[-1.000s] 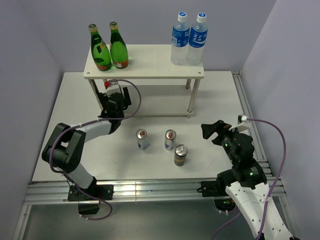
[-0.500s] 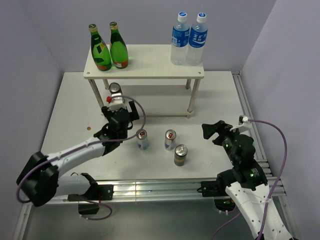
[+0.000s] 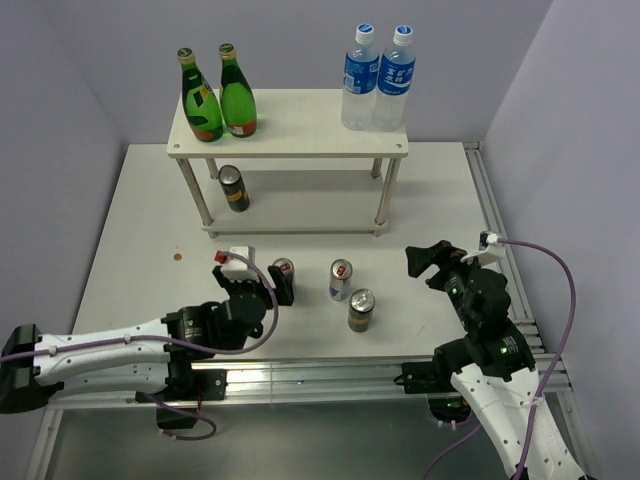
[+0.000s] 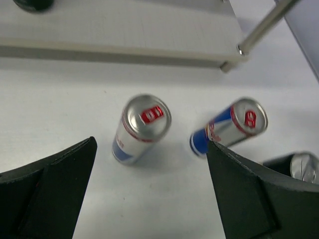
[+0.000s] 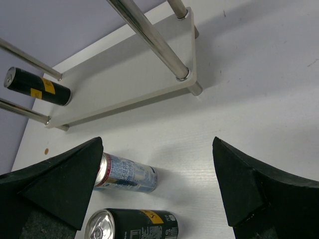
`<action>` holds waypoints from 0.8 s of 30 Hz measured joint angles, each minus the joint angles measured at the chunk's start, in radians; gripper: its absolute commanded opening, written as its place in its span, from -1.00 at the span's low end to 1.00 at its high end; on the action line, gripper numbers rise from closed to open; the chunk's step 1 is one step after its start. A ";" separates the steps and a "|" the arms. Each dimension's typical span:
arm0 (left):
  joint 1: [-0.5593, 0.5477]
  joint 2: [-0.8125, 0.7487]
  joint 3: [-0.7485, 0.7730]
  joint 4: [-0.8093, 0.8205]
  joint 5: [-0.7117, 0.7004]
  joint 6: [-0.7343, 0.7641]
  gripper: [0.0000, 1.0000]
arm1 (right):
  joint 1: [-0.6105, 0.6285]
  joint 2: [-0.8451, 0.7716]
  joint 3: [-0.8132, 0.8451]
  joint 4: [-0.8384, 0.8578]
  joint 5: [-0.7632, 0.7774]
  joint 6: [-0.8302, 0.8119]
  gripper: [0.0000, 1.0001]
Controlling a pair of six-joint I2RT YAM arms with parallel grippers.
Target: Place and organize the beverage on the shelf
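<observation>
Two green bottles [image 3: 202, 100] [image 3: 238, 95] stand on the left of the shelf's top board [image 3: 300, 125]. One dark can [image 3: 233, 187] stands on the lower tier at the left; it also shows in the right wrist view [image 5: 37, 87]. Two silver cans [image 3: 284, 270] [image 3: 341, 280] and the other dark can [image 3: 361, 310] stand on the table in front of the shelf. My left gripper [image 3: 272, 292] is open and empty, just short of the left silver can [image 4: 142, 127], which sits between its fingers' line [image 4: 151, 149]. My right gripper [image 3: 432, 262] [image 5: 157, 142] is open and empty, right of the cans.
Two clear water bottles with blue labels [image 3: 378, 78] stand on the right of the top board. The shelf's thin metal legs [image 3: 383, 205] [image 5: 149, 40] rise from the lower board [image 5: 124, 94]. A small brown spot [image 3: 176, 257] lies on the white table.
My left gripper has let go of the dark can on the lower tier and pulled back toward the near edge, ending by the left silver can. The right arm has not moved.
</observation>
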 measured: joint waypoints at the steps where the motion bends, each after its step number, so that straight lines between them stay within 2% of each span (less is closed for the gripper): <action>1: -0.036 0.010 -0.003 -0.023 -0.012 -0.027 0.99 | 0.000 0.000 0.000 0.000 0.002 0.000 0.95; 6: -0.171 0.143 -0.003 -0.125 -0.074 -0.178 0.99 | 0.000 0.000 0.000 0.000 0.006 0.000 0.95; 10: -0.186 0.284 -0.016 -0.117 -0.086 -0.231 0.99 | 0.000 0.000 0.000 0.000 0.006 0.000 0.95; 16: -0.151 0.457 -0.083 0.060 -0.080 -0.220 0.99 | 0.001 0.000 0.000 0.000 0.006 0.000 0.95; 24: 0.001 0.674 -0.153 0.454 -0.049 -0.072 0.99 | 0.004 0.000 0.000 0.000 0.006 0.000 0.95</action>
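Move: Below the empty left hand stands the nearest red-topped silver can, about 5 cm ahead, 3 cm to the right and roughly 15 cm down. The second silver can stands some 13 cm to the right of it and level with it, the dark can 18 cm to the right of that first can and 8 cm nearer the base. From the idle right hand the first can lies about 35 cm to the left, 4 cm ahead and 18 cm below. Sinking some 17 cm beside the nearest silver can, the left hand first eases back nearly 4 cm and slightly right, drops almost straight, then curves forward about 5 cm at low height towards the can. The wrist rolls about 15 degrees, its left side rising; the fingers stay wide open, lined up to either side of the can. ##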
